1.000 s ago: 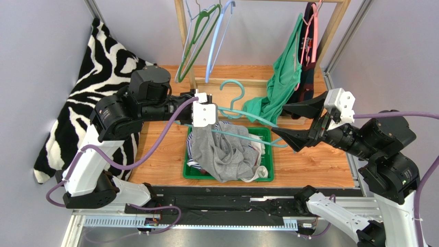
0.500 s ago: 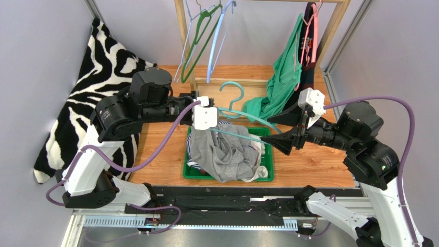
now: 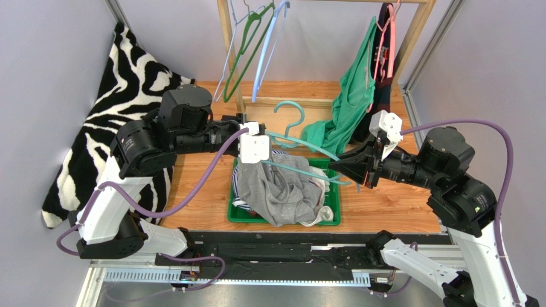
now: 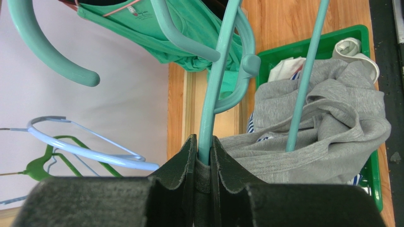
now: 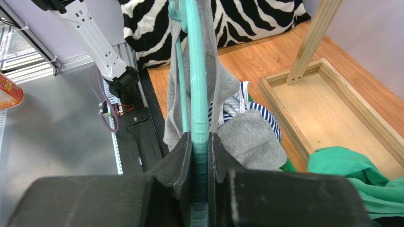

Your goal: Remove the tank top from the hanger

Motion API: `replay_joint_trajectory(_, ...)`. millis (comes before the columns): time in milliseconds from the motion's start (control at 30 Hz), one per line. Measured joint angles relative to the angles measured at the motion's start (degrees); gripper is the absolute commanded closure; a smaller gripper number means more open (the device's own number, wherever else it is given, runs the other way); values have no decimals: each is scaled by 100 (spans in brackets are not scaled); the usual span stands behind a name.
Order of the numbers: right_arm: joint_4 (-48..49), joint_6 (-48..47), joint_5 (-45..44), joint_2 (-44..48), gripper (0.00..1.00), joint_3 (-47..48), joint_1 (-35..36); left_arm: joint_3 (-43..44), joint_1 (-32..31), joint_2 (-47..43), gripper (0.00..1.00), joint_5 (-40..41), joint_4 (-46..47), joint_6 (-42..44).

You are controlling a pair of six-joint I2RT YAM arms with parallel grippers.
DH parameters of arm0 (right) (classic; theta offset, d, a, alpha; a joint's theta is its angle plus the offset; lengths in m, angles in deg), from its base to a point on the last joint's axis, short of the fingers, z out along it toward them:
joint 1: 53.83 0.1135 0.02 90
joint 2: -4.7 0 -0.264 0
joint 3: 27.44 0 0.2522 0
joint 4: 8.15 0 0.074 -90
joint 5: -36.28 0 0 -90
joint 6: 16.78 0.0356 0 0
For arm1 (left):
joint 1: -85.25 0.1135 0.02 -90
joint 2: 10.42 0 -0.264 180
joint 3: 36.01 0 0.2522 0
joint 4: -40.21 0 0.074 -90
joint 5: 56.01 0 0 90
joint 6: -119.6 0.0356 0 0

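Observation:
A teal hanger (image 3: 301, 142) is held level above the green tray (image 3: 334, 216). The grey tank top (image 3: 282, 192) hangs from it and sags into the tray. My left gripper (image 3: 268, 153) is shut on the hanger's left arm (image 4: 215, 94), with a grey strap pinched in alongside, seen in the left wrist view at the jaws (image 4: 203, 142). My right gripper (image 3: 341, 167) is shut on the hanger's ribbed right arm (image 5: 197, 71), jaws tight on both sides (image 5: 199, 138). Grey cloth (image 5: 251, 137) drapes below and beyond it.
A wooden rack (image 3: 225, 38) stands behind with empty green and blue hangers (image 3: 247, 51) and a green garment (image 3: 352, 96) hanging at the right. Zebra-print cloth (image 3: 122, 83) lies at the left. Striped clothing (image 5: 232, 106) sits in the tray under the grey cloth.
My right gripper moved left onto the hanger's right arm and shut on it. The left gripper kept its grip and place.

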Motion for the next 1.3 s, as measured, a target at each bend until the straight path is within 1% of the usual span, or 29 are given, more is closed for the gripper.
replay_joint_trajectory(167,42,2,68,83,100,9,0,188,-61,42,100,-4,33,22)
replay_joint_trajectory(200,39,7,70,94,100,24,-2,221,-79,63,92,-7,44,24)
replay_joint_trajectory(233,31,26,33,96,100,57,0,256,-81,87,80,-7,48,24)
replay_joint_trajectory(267,28,39,-13,96,100,85,-2,273,-81,105,37,-4,57,24)
replay_joint_trajectory(300,31,52,-76,103,100,114,0,293,-81,127,4,-4,81,15)
replay_joint_trajectory(333,24,57,-164,125,100,136,0,299,-79,140,2,20,114,15)
replay_joint_trajectory(500,-61,-46,-841,289,100,188,0,439,-20,166,2,197,365,-254)
replay_joint_trajectory(700,-315,-472,-1878,304,100,782,0,621,-20,127,2,387,693,-614)
replay_joint_trajectory(800,-343,-640,-2218,350,100,1029,0,568,-17,22,2,538,929,-944)
replay_joint_trajectory(867,-341,-710,-2337,400,100,1113,0,328,-17,-138,1,501,1043,-1207)
replay_joint_trajectory(967,-341,-767,-2437,470,100,1126,0,-341,-17,-415,1,210,1078,-1628)
replay_joint_trajectory(1067,-343,-789,-2455,468,100,1126,0,-909,-17,-452,1,-105,1062,-2079)
replay_joint_trajectory(1167,-345,-804,-2455,463,100,1126,0,-1003,-17,-125,1,-157,1086,-2402)
replay_joint_trajectory(1300,-345,-807,-2452,463,100,1126,0,-979,-15,400,1,-28,1259,-2911)
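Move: The left hand pinches the mint hanger and the grey tank top on it; the shirt's middle lies about 6 cm to its right, level fore and aft, some 28 cm below, trailing into the green tray. From that hand, the tray is 6 cm right, 1 cm back and 38 cm down, the striped top 5 cm left, level, 36 cm down. From the right hand, on the hanger's right end, the grey shirt is 12 cm left, 3 cm ahead, 25 cm below, and the hanging green top 22 cm ahead, 2 cm right, 15 cm below. The left hand lets go of the hanger and tank top, opening wide as it rises about 7 cm, then dips some 11 cm and slides about 5 cm right, rolling roughly 30 degrees about its fingers to come in open beside the shirt's hanging cloth. Meanwhile the right hand keeps its pinch on the hanger's end and draws it about 8 cm right and 6 or 7 cm up, turning clockwise and tilting so that the free end swings forward and up, then holds it there. ##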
